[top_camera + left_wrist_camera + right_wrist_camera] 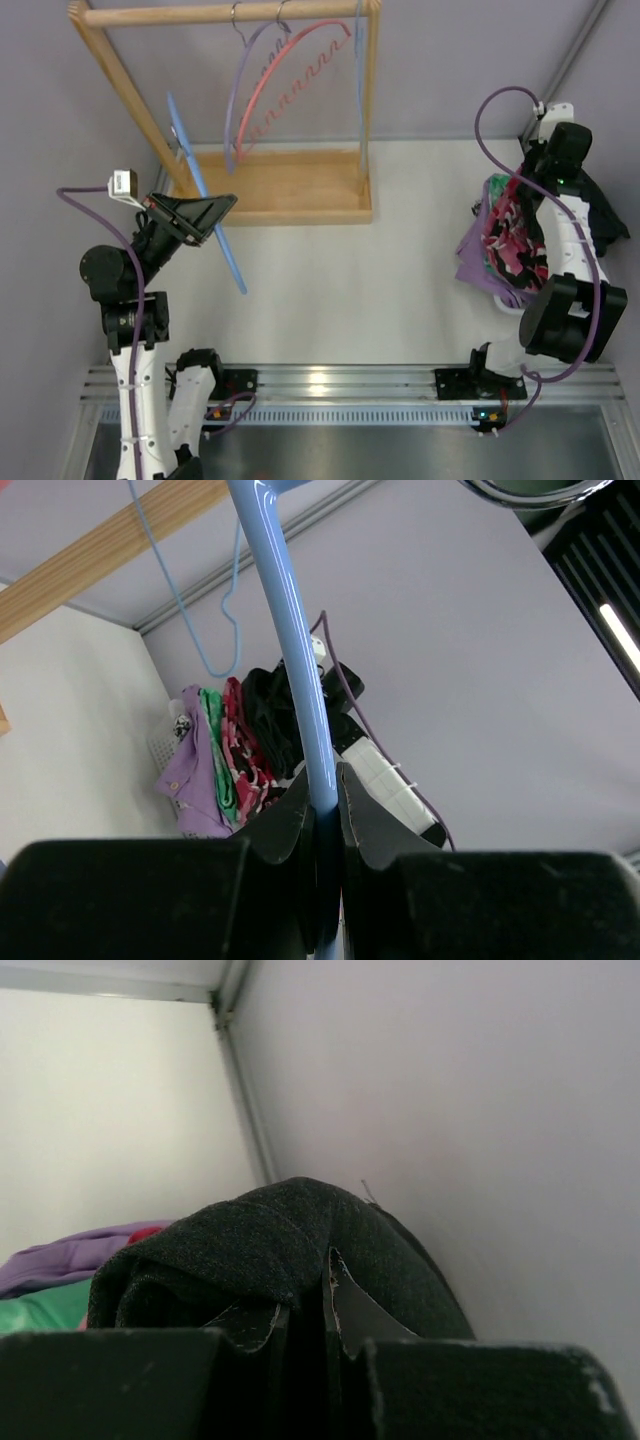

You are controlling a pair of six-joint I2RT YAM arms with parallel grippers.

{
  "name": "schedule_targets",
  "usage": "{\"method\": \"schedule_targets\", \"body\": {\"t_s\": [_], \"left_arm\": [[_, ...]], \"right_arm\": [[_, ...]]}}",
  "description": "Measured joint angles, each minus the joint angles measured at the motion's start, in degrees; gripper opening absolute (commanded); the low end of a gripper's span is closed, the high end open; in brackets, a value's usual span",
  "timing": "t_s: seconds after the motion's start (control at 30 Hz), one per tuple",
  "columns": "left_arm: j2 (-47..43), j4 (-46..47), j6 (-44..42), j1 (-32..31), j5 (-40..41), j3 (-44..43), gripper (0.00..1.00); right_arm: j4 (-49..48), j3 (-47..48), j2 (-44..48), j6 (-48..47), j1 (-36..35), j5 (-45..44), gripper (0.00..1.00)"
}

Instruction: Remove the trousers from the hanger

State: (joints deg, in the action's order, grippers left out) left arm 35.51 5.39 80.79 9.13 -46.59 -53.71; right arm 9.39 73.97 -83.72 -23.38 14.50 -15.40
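Note:
My left gripper is shut on the thick arm of the light blue hanger, which slants over the table left of centre, off the rack. In the left wrist view that hanger runs up from between the closed fingers of the left gripper and carries no cloth. The trousers, dark plain cloth, bulge over my right gripper, which is shut on a fold of them. From above, the trousers show as black cloth at the far right beside the right arm, next to the clothes heap.
A wooden rack stands at the back with a purple hanger, a red hanger and a thin pale blue hanger on its bar. A pink, black and purple clothes heap lies at the right. Walls close in both sides.

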Motion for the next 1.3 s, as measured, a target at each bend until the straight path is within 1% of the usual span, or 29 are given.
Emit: {"method": "schedule_targets", "body": {"t_s": [0.1, 0.13, 0.3, 0.33, 0.4, 0.43, 0.5, 0.53, 0.63, 0.8, 1.07, 1.13, 1.3], "left_arm": [[0.68, 0.20, 0.31, -0.02, -0.68, -2.54, 0.00], [0.81, 0.09, 0.33, 0.00, -0.87, -3.39, 0.00], [1.03, -0.33, -0.20, -0.02, -1.81, -7.41, 0.00], [1.01, -0.57, -0.44, -0.02, -1.81, -8.13, 0.00], [1.09, -1.16, -0.52, -0.02, -1.90, -9.62, 0.00], [1.25, -1.25, -0.48, -0.02, -2.01, -10.21, 0.00], [1.92, -1.42, -0.24, -0.02, -2.16, -11.87, 0.00], [2.45, -1.51, -0.09, -0.02, -2.27, -12.79, 0.00], [4.52, -1.53, 0.70, -0.02, -2.67, -15.15, 0.00], [10.64, -1.01, 2.80, -0.02, -5.09, -18.16, 0.00], [25.66, -0.74, 4.66, 0.74, -11.10, -24.59, 0.00], [28.83, -0.76, 4.50, 1.44, -12.48, -26.56, 0.00], [36.11, -2.62, 0.87, 3.87, -15.37, -35.17, 0.00]], "right_arm": [[2.38, 1.20, -1.38, 0.66, 0.04, 4.55, 0.08], [3.06, 1.20, -1.42, 1.03, 0.04, 5.73, 0.17], [8.85, 4.50, -1.42, 2.49, 0.26, 10.21, 0.30], [10.08, 5.35, -1.40, 2.60, 0.31, 11.06, 0.40], [12.22, 6.40, -0.98, 2.60, 0.31, 12.74, 0.54], [13.42, 6.71, -0.59, 2.49, 0.31, 13.44, 0.69], [15.30, 6.82, 0.74, 1.66, 0.31, 14.49, 0.79], [16.24, 6.84, 1.51, 1.31, 0.31, 14.86, 0.86], [19.39, 7.06, 4.44, 0.11, 0.31, 16.02, 0.99], [22.88, 8.81, 9.79, -0.39, 0.31, 18.01, 0.99], [27.96, 17.51, 14.21, 2.67, 0.31, 23.02, 0.99], [29.24, 19.54, 14.23, 3.78, 0.31, 24.55, 0.99], [31.69, 22.77, 14.21, 7.30, 0.31, 27.02, 0.99]]}}
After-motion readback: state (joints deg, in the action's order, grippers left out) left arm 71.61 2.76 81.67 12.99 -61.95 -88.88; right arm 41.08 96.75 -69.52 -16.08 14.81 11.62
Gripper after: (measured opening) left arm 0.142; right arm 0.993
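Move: The left hand holds the blue hanger; the rail spot for its hook lies some 26 cm ahead, 8 cm left and 12 cm up. The purple hanger hangs about 18 cm ahead and 3 cm right of that hand, the red one 18 cm ahead and 10 cm right. The right hand grips the trousers, with the clothes pile about 8 cm back, 7 cm left and 12 cm below. Right opens, freeing the trousers, and rises about 15 cm; left takes the hanger up-back, then forward towards rail. ##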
